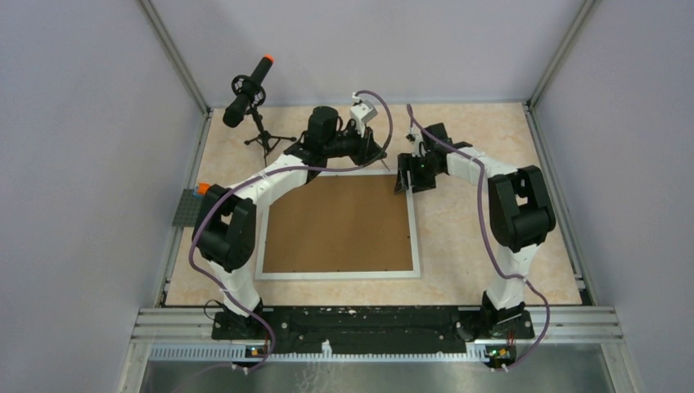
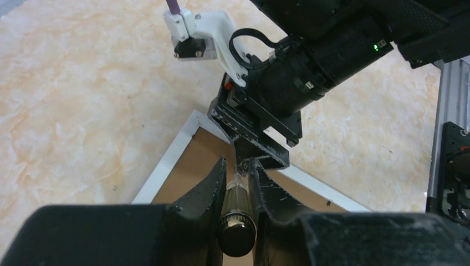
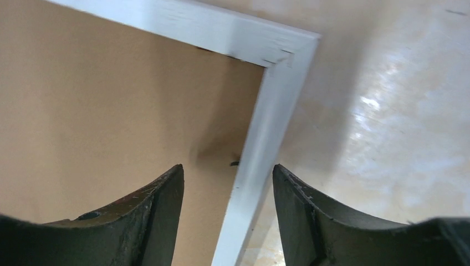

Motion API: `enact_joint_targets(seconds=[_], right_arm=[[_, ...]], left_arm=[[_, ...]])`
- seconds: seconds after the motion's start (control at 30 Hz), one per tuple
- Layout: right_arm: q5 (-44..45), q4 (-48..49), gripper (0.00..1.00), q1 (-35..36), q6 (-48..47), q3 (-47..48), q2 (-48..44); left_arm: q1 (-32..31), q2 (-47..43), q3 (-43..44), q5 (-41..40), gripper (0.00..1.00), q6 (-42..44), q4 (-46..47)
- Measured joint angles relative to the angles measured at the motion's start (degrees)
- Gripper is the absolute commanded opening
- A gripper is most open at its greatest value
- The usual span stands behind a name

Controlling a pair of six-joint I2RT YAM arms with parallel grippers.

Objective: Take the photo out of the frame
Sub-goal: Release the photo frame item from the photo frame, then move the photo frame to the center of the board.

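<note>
The white frame (image 1: pixel 340 274) lies face down on the table, its brown backing board (image 1: pixel 340 223) facing up. The photo is hidden beneath that board. My left gripper (image 2: pixel 239 169) is shut on a slim black pen-shaped tool (image 2: pixel 237 221) with a clear tip, which points down at the frame's far right corner. My right gripper (image 3: pixel 228 172) is open at that same corner and straddles the frame's right border (image 3: pixel 260 138), one finger over the backing board (image 3: pixel 100 100) and one over the table. A small dark tab (image 3: pixel 235 163) sits by the border between the fingers.
A black handle with an orange tip on a small tripod (image 1: pixel 248 90) stands at the back left. A grey block with an orange piece (image 1: pixel 190 205) sits at the table's left edge. Walls close in three sides, and a metal rail (image 2: pixel 449 111) runs beside the right arm.
</note>
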Motion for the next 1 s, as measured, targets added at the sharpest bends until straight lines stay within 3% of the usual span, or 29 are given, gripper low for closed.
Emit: enact_joint_targets(seconds=[0.27,0.43,0.6,0.97,1.0], right_arm=[[10.4,-3.3,0.38,3.2,3.5,2.1,0.9],[13.2,-4.4,0.12,3.5,5.1,3.6,1.4],[13.3,-5.2,0.0,3.3,4.5,4.2,1.5],[1.6,-2.5,0.0,-1.5,1.7,2.0,1.3],[0.2,-2.2,0.04,-2.0,1.6,1.8,1.3]], left_arm=[[0.0,-0.7,-2.8,0.0,0.0,-0.4,-1.0],[0.2,-0.8,-3.3,0.0,0.0,-0.4,-1.3],[0.7,-1.4,-4.0,0.0,0.0,-0.4,-1.6],[1.8,-1.7,-5.0,0.8,0.0,-0.4,-2.5],[1.8,-1.7,-5.0,0.9,0.0,-0.4,-2.5]])
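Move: The small black tab on the inner edge of the frame's right rail is almost between the right hand's open fingertips, about 1 cm ahead, 1 cm to the right and 1 cm below. The frame's far right corner is some 7 cm ahead and 1 cm right of that hand; the next tab down the same rail is about 12 cm back and 1 cm right. From the raised left hand the near-corner tab lies roughly 9 cm to the right, level with it fore and aft, and some 17 cm below. The right hand shuts its widely open fingers across the frame's right rail at the tab, the inner fingertip coming onto the tab and the outer one onto the rail's outside, while the hand shifts only about 1.5 cm, mostly to the right, its left side first dipping some 10 degrees and then rolling back up once the fingers are shut. The left hand, still gripping the screwdriver clear of the frame, sinks about 3 cm and eases some 2 cm left, away from the right hand. ##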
